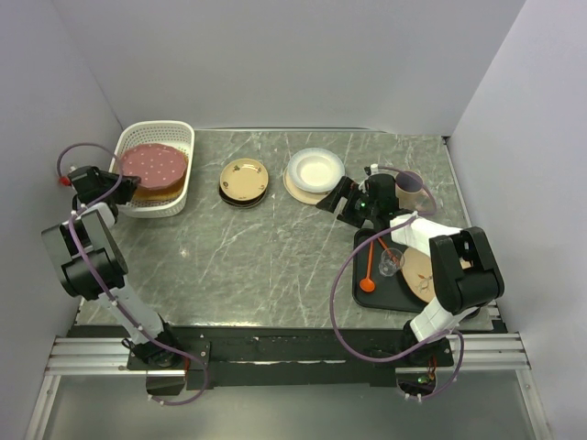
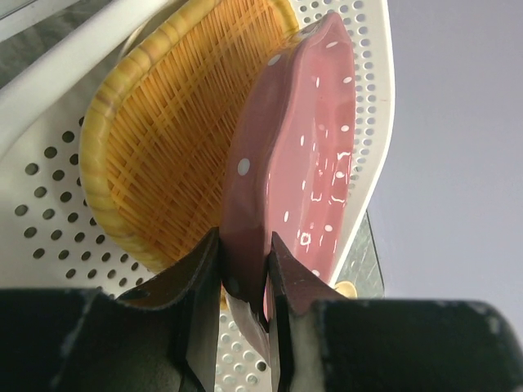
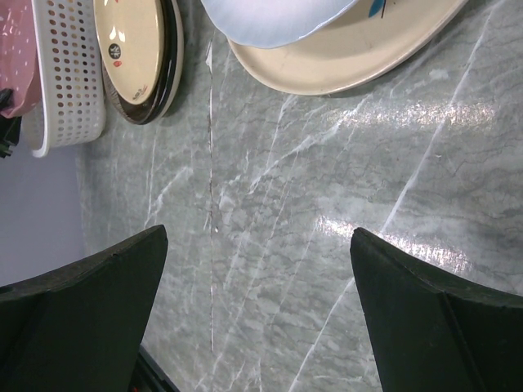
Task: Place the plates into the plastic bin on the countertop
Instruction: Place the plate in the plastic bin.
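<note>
The white plastic bin (image 1: 180, 137) stands at the back left of the countertop (image 1: 275, 247). The pink polka-dot plate (image 1: 154, 165) lies in it on the orange-brown round plate (image 1: 156, 192). My left gripper (image 1: 117, 180) is shut on the pink plate's rim (image 2: 245, 278); the woven orange-brown plate (image 2: 163, 147) shows under it. The small tan dark-rimmed plate (image 1: 244, 180) sits on a dark brown plate (image 1: 240, 199). The blue-and-cream plate (image 1: 315, 169) rests on a cream plate (image 1: 298, 192). My right gripper (image 1: 336, 202) is open just right of that pair, over bare countertop (image 3: 270, 245).
A flat black tray (image 1: 371, 295) at the front right holds an orange spoon (image 1: 367, 280), a clear glass (image 1: 391, 262) and a wooden dish (image 1: 420, 271). A beige mug (image 1: 410, 188) stands behind the right arm. Grey walls close in the left, back and right sides.
</note>
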`<state>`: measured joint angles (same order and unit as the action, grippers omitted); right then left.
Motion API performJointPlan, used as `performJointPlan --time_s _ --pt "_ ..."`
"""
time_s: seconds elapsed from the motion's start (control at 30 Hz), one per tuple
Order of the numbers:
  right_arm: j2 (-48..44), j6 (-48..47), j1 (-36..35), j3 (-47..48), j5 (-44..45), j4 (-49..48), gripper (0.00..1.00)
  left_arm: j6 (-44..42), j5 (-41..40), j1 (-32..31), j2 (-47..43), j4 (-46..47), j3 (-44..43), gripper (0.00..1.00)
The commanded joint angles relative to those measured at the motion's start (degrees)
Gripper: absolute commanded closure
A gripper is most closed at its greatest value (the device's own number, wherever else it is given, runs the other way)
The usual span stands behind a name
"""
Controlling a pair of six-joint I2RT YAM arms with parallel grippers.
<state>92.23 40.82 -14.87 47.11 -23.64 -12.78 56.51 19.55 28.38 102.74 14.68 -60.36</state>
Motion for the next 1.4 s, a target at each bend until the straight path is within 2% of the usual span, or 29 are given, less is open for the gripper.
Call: performJointPlan --time_s 0.0,0.07,0.17,0.3,0.37,0.7,0.97,1.17,1.37 --pt "0.68 -0.04 -0.42 1.32 -0.88 -1.55 0.00 0.44 1.28 -0.52 -0.35 6.25 -6.00 0.99" --pt "0.59 -0.12 -0.42 1.23 -0.88 -1.55 0.00 0.27 1.11 -0.87 0.00 5.72 -6.79 0.99" --pt "0.50 -0.13 -0.42 1.32 -0.97 -1.38 0.00 -0.87 0.23 -1.22 0.53 3.87 -7.75 0.94" --pt "0.50 0.14 -0.42 1.32 -1.41 -1.55 0.00 -2.02 -0.74 -1.40 0.89 1.67 -8.72 0.80" --pt "0.50 0.05 -0.42 1.23 -1.50 -1.55 0.00 -2.54 -0.83 -1.66 0.71 1.15 -8.55 0.78" --pt "0.15 -0.12 -0.42 1.32 -1.59 -1.11 0.00 -5.53 -4.43 -2.28 -0.43 -3.25 -8.90 0.42" --pt "-0.64 0.23 -0.42 0.70 -1.50 -1.73 0.00 -7.90 -7.77 -2.63 -1.66 -7.90 -10.13 0.25" --pt "-0.56 0.31 -0.42 0.79 -1.85 -1.81 0.00 -13.00 -17.60 -5.35 -4.82 -14.32 -11.71 0.11" --pt "-0.73 0.49 -0.42 0.70 -1.94 -1.90 0.00 -16.61 -26.31 -9.13 -7.73 -17.57 -11.98 0.04"
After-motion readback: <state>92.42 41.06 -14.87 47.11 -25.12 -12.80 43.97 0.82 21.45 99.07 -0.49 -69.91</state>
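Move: My left hand pinches the rim of the pink dotted plate. The bin it is going into has its middle about 5 cm ahead, 7 cm to the right and 5 cm below that hand. The wicker tray already lies in the bin, some 6 cm ahead, 9 cm right and 8 cm down, and the small plate stack stands about 35 cm right, 5 cm ahead and 11 cm down. From my idle right hand the bin is roughly 63 cm left, 14 cm ahead and 4 cm lower. With my left hand I ease the pink plate forward and down over the wicker tray, only about a centimetre each way, then spread my fingers from nearly shut to almost fully open and let go of the rim. Then I lift straight up about 4 cm from the lowest point, rolling the hand's left side up nearly 20 degrees and tipping the fingers a little further down. ##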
